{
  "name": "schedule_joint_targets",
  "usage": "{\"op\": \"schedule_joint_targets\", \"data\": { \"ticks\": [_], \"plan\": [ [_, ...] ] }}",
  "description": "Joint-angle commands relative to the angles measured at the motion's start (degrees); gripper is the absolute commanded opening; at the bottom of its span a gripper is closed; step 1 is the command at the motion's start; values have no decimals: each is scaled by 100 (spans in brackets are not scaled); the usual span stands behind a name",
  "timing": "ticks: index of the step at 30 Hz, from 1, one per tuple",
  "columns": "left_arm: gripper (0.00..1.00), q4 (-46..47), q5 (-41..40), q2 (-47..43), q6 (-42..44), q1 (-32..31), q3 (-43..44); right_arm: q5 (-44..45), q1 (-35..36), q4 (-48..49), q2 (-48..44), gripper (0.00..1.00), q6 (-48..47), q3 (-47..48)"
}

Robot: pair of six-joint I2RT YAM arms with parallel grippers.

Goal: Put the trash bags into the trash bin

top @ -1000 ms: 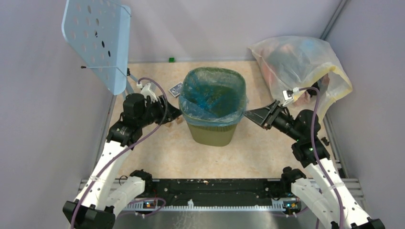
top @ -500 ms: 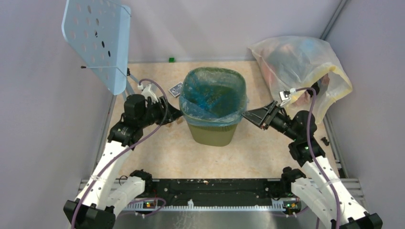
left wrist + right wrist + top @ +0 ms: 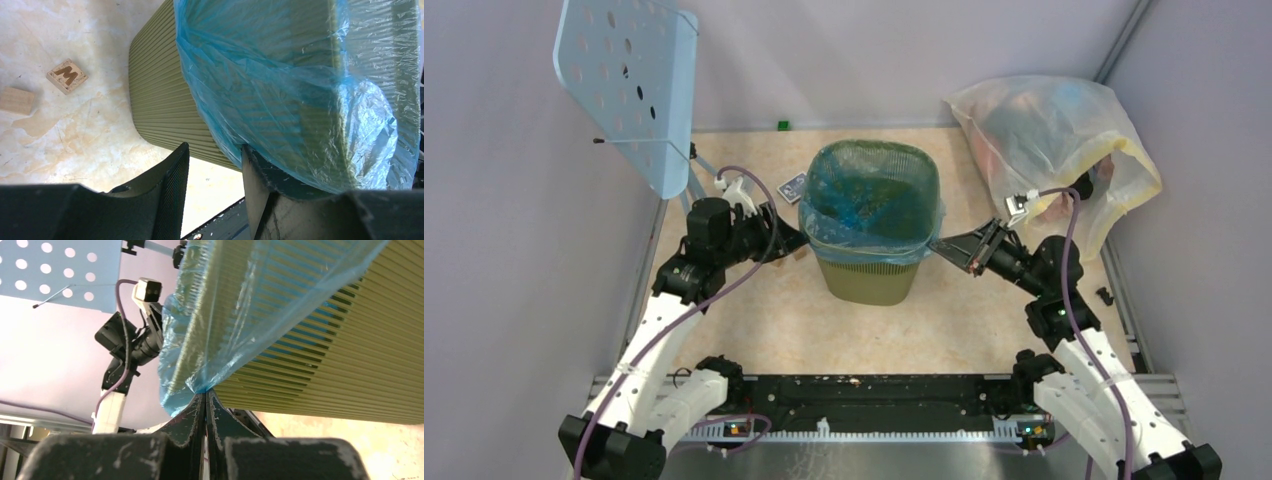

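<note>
The olive-green trash bin (image 3: 867, 277) stands mid-table. The light-blue trash bag (image 3: 874, 200) lines it, its hem folded over the rim and hanging down the sides. My right gripper (image 3: 938, 244) is at the bin's right side, shut on a pinch of the bag's hem (image 3: 202, 385) just below the rim. My left gripper (image 3: 798, 240) is at the bin's left side with its jaws open (image 3: 212, 162). One of its fingers (image 3: 252, 175) touches the hanging bag (image 3: 300, 100), and the other stands free beside the bin wall (image 3: 160, 105).
A yellowish-clear stuffed bag (image 3: 1054, 140) lies at the back right. A blue perforated panel (image 3: 629, 85) leans at the back left. Wooden tiles lie left of the bin, one marked M (image 3: 67, 76) and one plain (image 3: 17, 100). A small dark card (image 3: 792, 187) lies behind them.
My right gripper has closed on the bag's hem at the bin's right side. The left arm has barely moved.
</note>
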Motion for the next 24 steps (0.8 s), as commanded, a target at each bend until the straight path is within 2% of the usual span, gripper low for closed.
{"op": "schedule_joint_targets", "data": {
  "ticks": [1,6,10,14,17,18,24],
  "plan": [
    [49,374,76,39,-18,16,-20,-4,-29,67,-47,0,-37,-248],
    [49,477,154,118,-7,16,-105,23,-29,333,39,2,-44,-541],
    [49,567,268,221,3,14,-200,-40,-28,377,215,16,-122,-658],
    [49,675,256,264,4,12,-335,-32,-26,356,257,21,-190,-774],
    [49,768,219,297,13,14,-448,49,-28,211,211,37,-306,-791],
    [49,798,209,319,15,13,-481,74,-29,118,194,39,-371,-774],
    [48,764,3,449,192,14,-510,469,-29,-911,-46,41,-1103,-359]
  ]
}}
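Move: The blue trash bag's edge is already pinched in the right fingers at the near right corner of the trash bin. The bin's middle lies about 9 cm ahead of that hand, 12 cm to its left and 13 cm below; the full white bag is roughly 25 cm ahead and 25 cm right, lower down. For the left hand the bag's edge is about 1 cm to its right, the bin's middle 7 ahead and 12 right, a wooden block 6 ahead and 4 left, some 20 below. The blue bag's pinched edge is drawn down outside the bin's near right corner by the right hand, which sinks about 8 cm in all, its fingers tipping down some 10 degrees; partway down they open to nearly half and let the edge go. Slightly later the left hand also sinks, about 4 cm, beside the rim, its half-open fingers unchanged and one fingertip still against the bag's edge. ##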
